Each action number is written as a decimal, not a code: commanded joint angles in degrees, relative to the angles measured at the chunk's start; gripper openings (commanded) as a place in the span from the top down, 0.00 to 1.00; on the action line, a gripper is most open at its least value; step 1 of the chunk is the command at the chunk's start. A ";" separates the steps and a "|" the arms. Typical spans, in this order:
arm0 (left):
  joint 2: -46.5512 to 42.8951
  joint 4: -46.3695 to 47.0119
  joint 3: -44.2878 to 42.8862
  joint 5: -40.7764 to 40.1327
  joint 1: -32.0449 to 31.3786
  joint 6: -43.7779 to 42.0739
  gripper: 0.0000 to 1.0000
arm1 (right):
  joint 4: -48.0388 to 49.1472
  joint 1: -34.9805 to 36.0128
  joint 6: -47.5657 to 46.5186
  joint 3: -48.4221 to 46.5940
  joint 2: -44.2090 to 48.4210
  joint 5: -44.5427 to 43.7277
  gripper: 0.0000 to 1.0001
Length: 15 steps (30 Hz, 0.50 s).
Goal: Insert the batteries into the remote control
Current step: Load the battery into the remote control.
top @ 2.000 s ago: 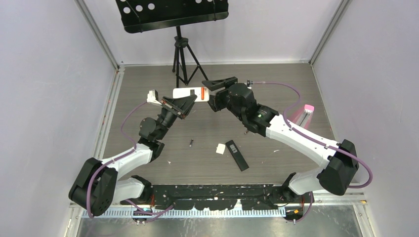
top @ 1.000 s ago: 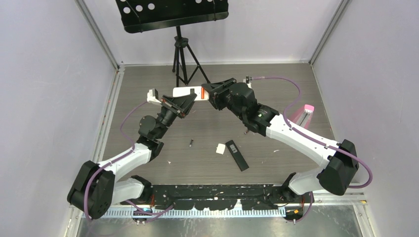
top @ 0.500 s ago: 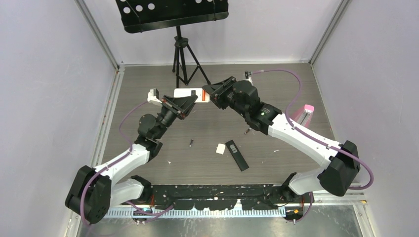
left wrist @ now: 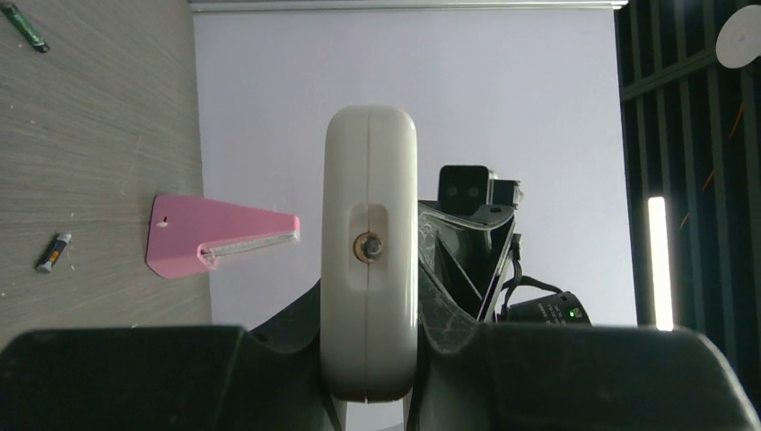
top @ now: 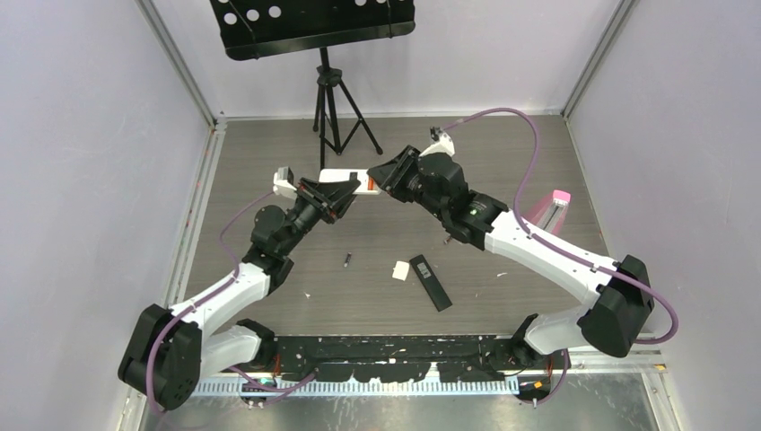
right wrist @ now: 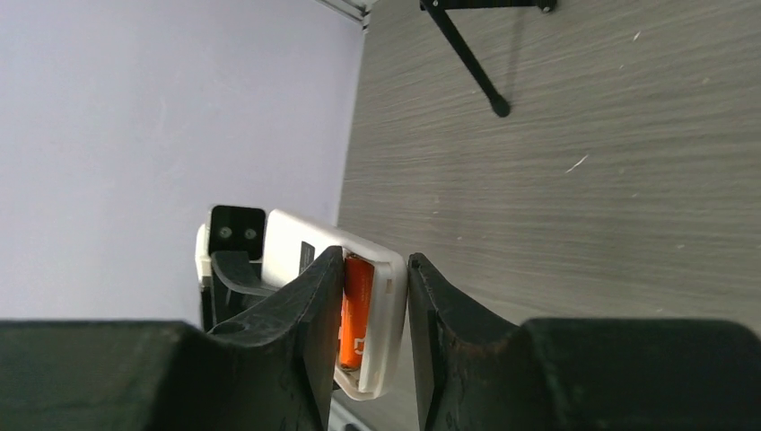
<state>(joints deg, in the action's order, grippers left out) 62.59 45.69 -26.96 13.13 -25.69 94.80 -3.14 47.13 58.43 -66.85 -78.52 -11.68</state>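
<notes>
A white remote control (top: 338, 179) is held above the table, with my left gripper (top: 345, 189) shut across its thickness. In the left wrist view its rounded end (left wrist: 370, 224) faces the camera between the fingers of that gripper (left wrist: 370, 310). My right gripper (top: 378, 177) has closed round the remote's other end. In the right wrist view an orange battery (right wrist: 358, 310) lies in the open compartment of the remote (right wrist: 388, 314). The right gripper (right wrist: 377, 268) has one finger over that battery and the other against the remote's edge.
On the table lie a black remote (top: 431, 282), a small white cover piece (top: 400, 269) and a dark battery (top: 346, 260). A green battery (left wrist: 24, 27) and a dark, silver-ended one (left wrist: 52, 253) lie farther off. A pink holder (top: 549, 208) sits right; a tripod stand (top: 332, 112) stands behind.
My right gripper has turned at the remote's end, now partly hiding the orange battery from above, and its jaws have narrowed. The left gripper has turned the remote slightly.
</notes>
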 commanded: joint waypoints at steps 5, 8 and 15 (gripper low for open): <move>-4.16 4.99 0.97 -1.71 3.06 4.89 1.00 | -4.97 2.52 -13.92 0.36 -1.11 -1.94 0.53; -5.25 2.75 1.93 0.10 3.79 1.10 1.00 | -5.49 2.32 -12.14 -1.75 -0.06 -0.71 0.34; -7.62 -1.25 5.12 3.96 4.16 -9.69 1.00 | 1.91 0.38 -0.41 -0.25 3.16 7.82 0.15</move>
<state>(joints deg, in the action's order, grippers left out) 57.17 43.83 -23.27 15.16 -21.96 91.92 -6.74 48.27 51.31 -67.40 -78.96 -9.50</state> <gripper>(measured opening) 0.219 0.841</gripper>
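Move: The orange battery already lies in the remote control's open end, about 1 cm to the left of the right hand and 1 cm back, nearly level with it; from the left hand it is some 6 cm right and 1 cm ahead. The remote's middle is about 6 cm left of the right hand and 1 cm back. Far below, roughly 25 cm down, the white cover lies 14 cm back and 6 cm right of the right hand, a loose battery 12 cm back and 6 cm left. The orange battery and the end of the remote, at first between the right fingers, are let go: the right fingers spread from about a third open to nearly wide, while that hand sinks and eases back about 1.5 cm each, rolling some 10 degrees with its left side down. The left hand keeps its grip on the remote and carries it about 2 cm left, away from the right hand, sinking slightly. ##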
